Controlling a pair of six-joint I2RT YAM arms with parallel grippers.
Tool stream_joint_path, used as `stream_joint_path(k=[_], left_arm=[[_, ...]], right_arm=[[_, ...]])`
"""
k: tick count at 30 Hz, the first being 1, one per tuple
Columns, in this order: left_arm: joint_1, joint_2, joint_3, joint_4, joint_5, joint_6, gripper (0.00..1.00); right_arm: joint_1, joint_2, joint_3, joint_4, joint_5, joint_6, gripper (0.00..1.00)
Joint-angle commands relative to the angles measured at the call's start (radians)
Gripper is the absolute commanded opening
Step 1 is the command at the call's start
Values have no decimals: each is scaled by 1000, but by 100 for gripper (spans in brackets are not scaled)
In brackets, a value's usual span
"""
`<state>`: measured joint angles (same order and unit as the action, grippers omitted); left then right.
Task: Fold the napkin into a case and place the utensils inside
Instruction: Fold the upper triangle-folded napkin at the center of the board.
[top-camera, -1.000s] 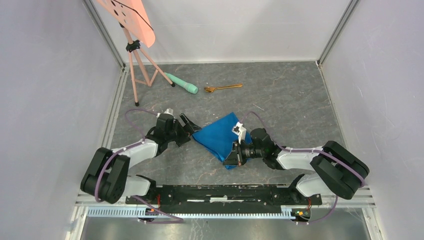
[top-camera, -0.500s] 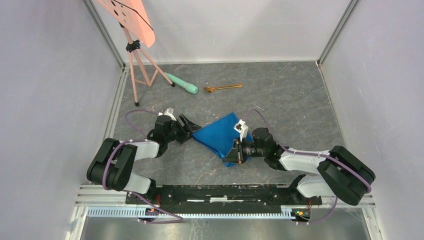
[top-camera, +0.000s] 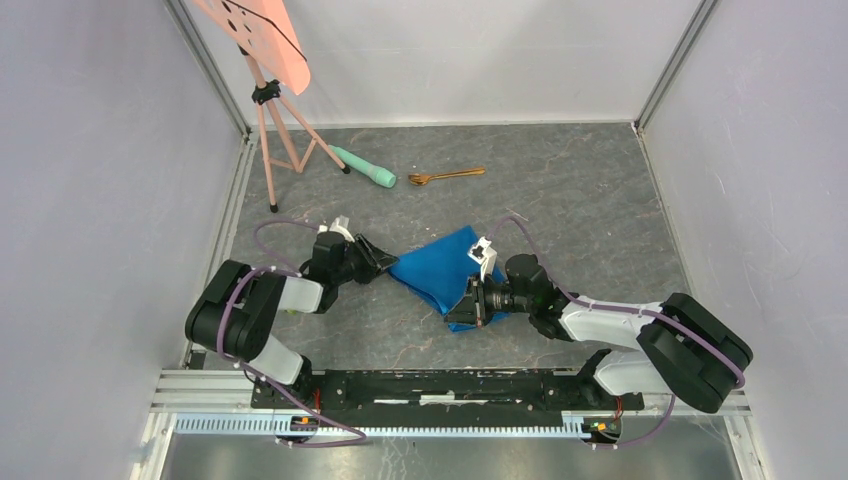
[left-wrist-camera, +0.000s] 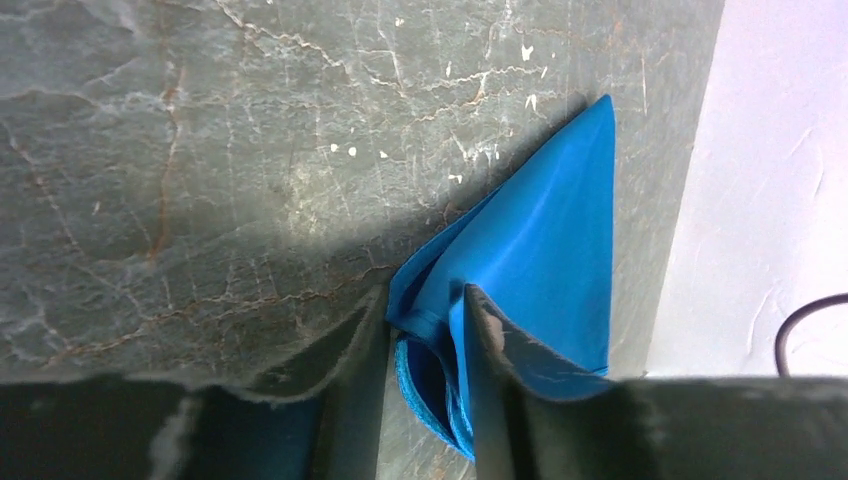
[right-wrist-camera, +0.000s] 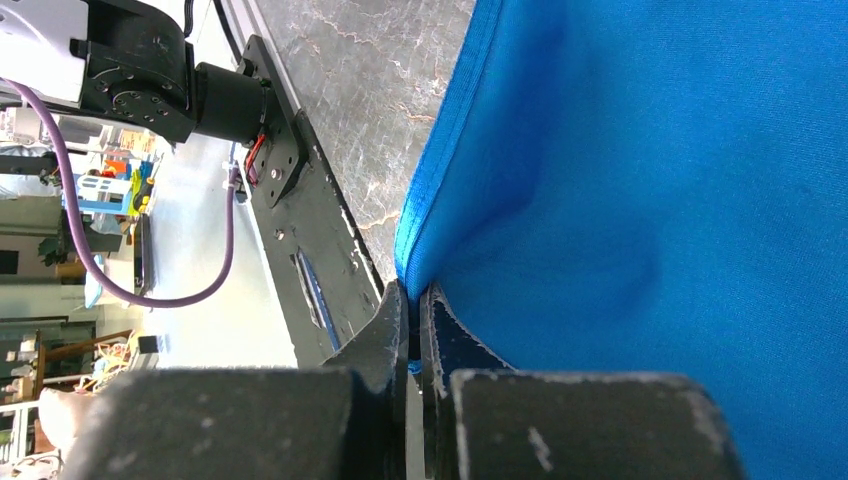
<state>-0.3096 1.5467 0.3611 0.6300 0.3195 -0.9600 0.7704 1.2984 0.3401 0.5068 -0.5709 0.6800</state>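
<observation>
The blue napkin (top-camera: 440, 270) lies folded into a rough triangle in the middle of the table. My left gripper (top-camera: 385, 262) is at its left corner. In the left wrist view the fingers (left-wrist-camera: 425, 300) straddle that doubled corner of the napkin (left-wrist-camera: 545, 230), narrowed round it with a gap still showing. My right gripper (top-camera: 464, 306) is shut on the napkin's near edge. The right wrist view shows the pinch (right-wrist-camera: 413, 295) on the hem of the napkin (right-wrist-camera: 650, 200). A copper-gold spoon (top-camera: 446, 175) lies on the table beyond, apart from both grippers.
A mint-green cylinder lies left of the spoon. A pink tripod (top-camera: 278, 150) stands at the back left. White walls enclose three sides, and the black base rail (top-camera: 440, 385) runs along the near edge.
My left gripper has slid right onto the napkin's left corner, and its jaws have narrowed from wide open. The right gripper keeps its pinch and has barely moved.
</observation>
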Motion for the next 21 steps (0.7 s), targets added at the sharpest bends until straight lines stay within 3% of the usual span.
stream_joint_path(k=[1, 4, 10, 15, 21], left_arm=[[2, -18, 16, -39, -29, 53, 28], [4, -96, 56, -182, -83, 115, 19], [10, -287, 170, -638, -178, 220, 4], [10, -345, 294, -1020, -310, 233, 2], [-39, -284, 459, -1254, -537, 136, 2]], right_arm=[[9, -14, 1, 47, -8, -14, 0], [35, -2, -10, 38, -11, -46, 0], [150, 67, -15, 119, -20, -40, 0], [202, 131, -54, 328, -44, 55, 0], [183, 196, -114, 539, -79, 181, 1]])
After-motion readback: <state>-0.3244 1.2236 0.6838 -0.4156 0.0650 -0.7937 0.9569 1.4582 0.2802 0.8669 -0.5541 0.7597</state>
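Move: The left hand's half-open fingers already stand around the folded napkin's left corner, which lies roughly 1 cm ahead, 1 cm right and 1 cm below. From this hand the napkin's far corner is about 15 cm right and 6 cm ahead, and the fork and spoon some 10 cm right and 18 cm ahead. The right hand still holds the near corner a little off the board; from it the left corner is around 12 cm ahead, 11 cm left and 5 cm lower. Sinking barely half a centimetre as its fingers close, the left hand pinches the napkin's left corner, lifts it some 4 cm, then draws it left and back while the wrist tilts the fingers steeper down. The right hand keeps its grip on the near corner and carries it back about 5 cm and slightly less to the left, nearly level, turning a little counter-clockwise. ##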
